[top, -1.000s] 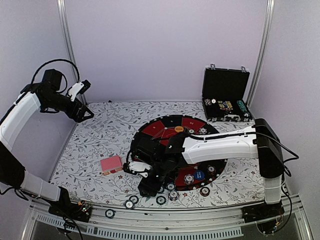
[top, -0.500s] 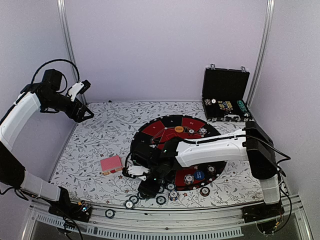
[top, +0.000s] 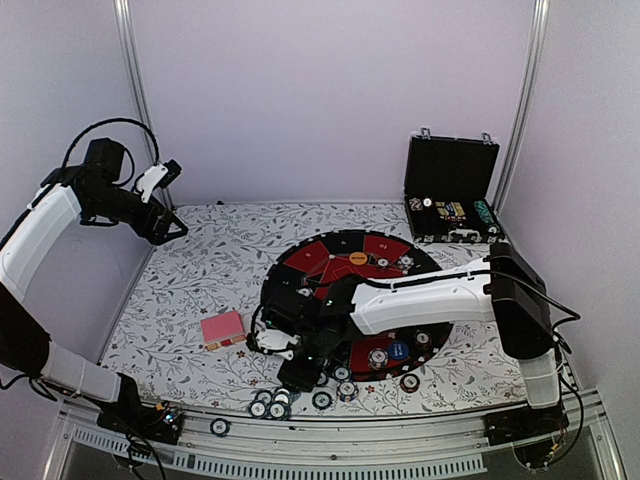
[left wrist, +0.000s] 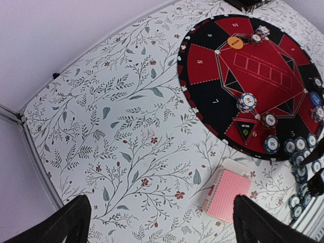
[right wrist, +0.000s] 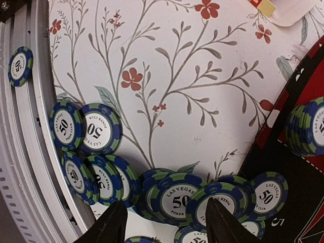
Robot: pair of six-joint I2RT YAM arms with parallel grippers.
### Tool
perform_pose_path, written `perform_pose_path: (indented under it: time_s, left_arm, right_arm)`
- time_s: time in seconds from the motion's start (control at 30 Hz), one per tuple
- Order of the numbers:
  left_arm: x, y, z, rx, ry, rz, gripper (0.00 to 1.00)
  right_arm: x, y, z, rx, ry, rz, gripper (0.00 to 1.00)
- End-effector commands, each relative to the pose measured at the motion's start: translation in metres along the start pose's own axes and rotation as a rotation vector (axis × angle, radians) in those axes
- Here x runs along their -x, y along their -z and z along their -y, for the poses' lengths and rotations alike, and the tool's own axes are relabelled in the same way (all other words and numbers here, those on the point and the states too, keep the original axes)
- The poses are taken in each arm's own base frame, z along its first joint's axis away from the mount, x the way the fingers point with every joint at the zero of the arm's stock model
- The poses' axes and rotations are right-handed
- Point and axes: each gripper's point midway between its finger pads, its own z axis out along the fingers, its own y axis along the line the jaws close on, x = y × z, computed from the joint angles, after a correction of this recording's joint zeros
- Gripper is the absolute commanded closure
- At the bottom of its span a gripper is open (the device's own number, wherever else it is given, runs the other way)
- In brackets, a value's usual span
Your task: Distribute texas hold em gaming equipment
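A pink-backed card deck [top: 222,328] lies on the floral cloth left of the mat; it also shows in the left wrist view [left wrist: 229,195]. Several blue-green "50" chips [right wrist: 179,197] lie in a loose, overlapping cluster by the front edge [top: 272,404]. My right gripper [right wrist: 167,225] is open just above them, with a chip showing between its fingers; in the top view it [top: 298,375] is low at the mat's near-left rim. My left gripper [left wrist: 162,228] is open and empty, raised high at the far left [top: 165,230]. An orange button [top: 358,258] and chip stacks sit on the mat.
The round red-and-black mat [top: 335,245] fills the middle. The black case [top: 450,170] stands open at the back right. One chip [top: 219,427] lies on the front metal rail [right wrist: 23,152]. A blue button [top: 398,350] sits on the mat's near side.
My right arm has swung a little left and forward. The chip cluster by the front edge has spread and gained chips. The left arm has not moved.
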Motion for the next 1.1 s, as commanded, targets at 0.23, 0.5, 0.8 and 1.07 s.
perform_pose_path:
  time_s: [0.23, 0.5, 0.8, 1.07]
  left_arm:
    - [0.006, 0.007, 0.005, -0.002, -0.016, 0.017, 0.0]
    - [0.007, 0.008, 0.005, -0.002, -0.018, 0.02, 0.0]
    - [0.008, 0.007, 0.004, 0.0, -0.023, 0.02, 0.0]
    - [0.009, 0.007, 0.003, 0.001, -0.023, 0.02, 0.0]
  right_arm:
    - [0.016, 0.019, 0.019, -0.066, -0.002, 0.053, 0.44]
    - [0.011, 0.02, 0.037, -0.041, -0.071, 0.047, 0.28]
    - [0.0, 0.001, 0.05, -0.049, -0.122, 0.003, 0.19]
    - [-0.018, -0.017, 0.049, -0.022, -0.134, -0.044, 0.18]
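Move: Just ahead of the right hand, about 4 cm out, 1 cm to its right and some 2 cm below, lies the heap of blue-green 50 chips, reaching onto the round mat's near edge. The chip stack on the mat stands about 10 cm ahead and 3 cm left; four loose chips lie 5 cm back and 5 cm left; the card box is 11 cm ahead, 16 cm left. From the left hand the heap is roughly 17 cm back, 27 cm right and 26 cm below. Sweeping low over the heap of 50 chips, the right hand goes forward about 5 cm with a slight drift to its right, while its fingers spread from half open to nearly wide and the wrist turns a few degrees clockwise. The forward finger seems to push a top chip along towards the mat. At the end the hand stops and dips about 1 cm, open fingers astride the heap. ##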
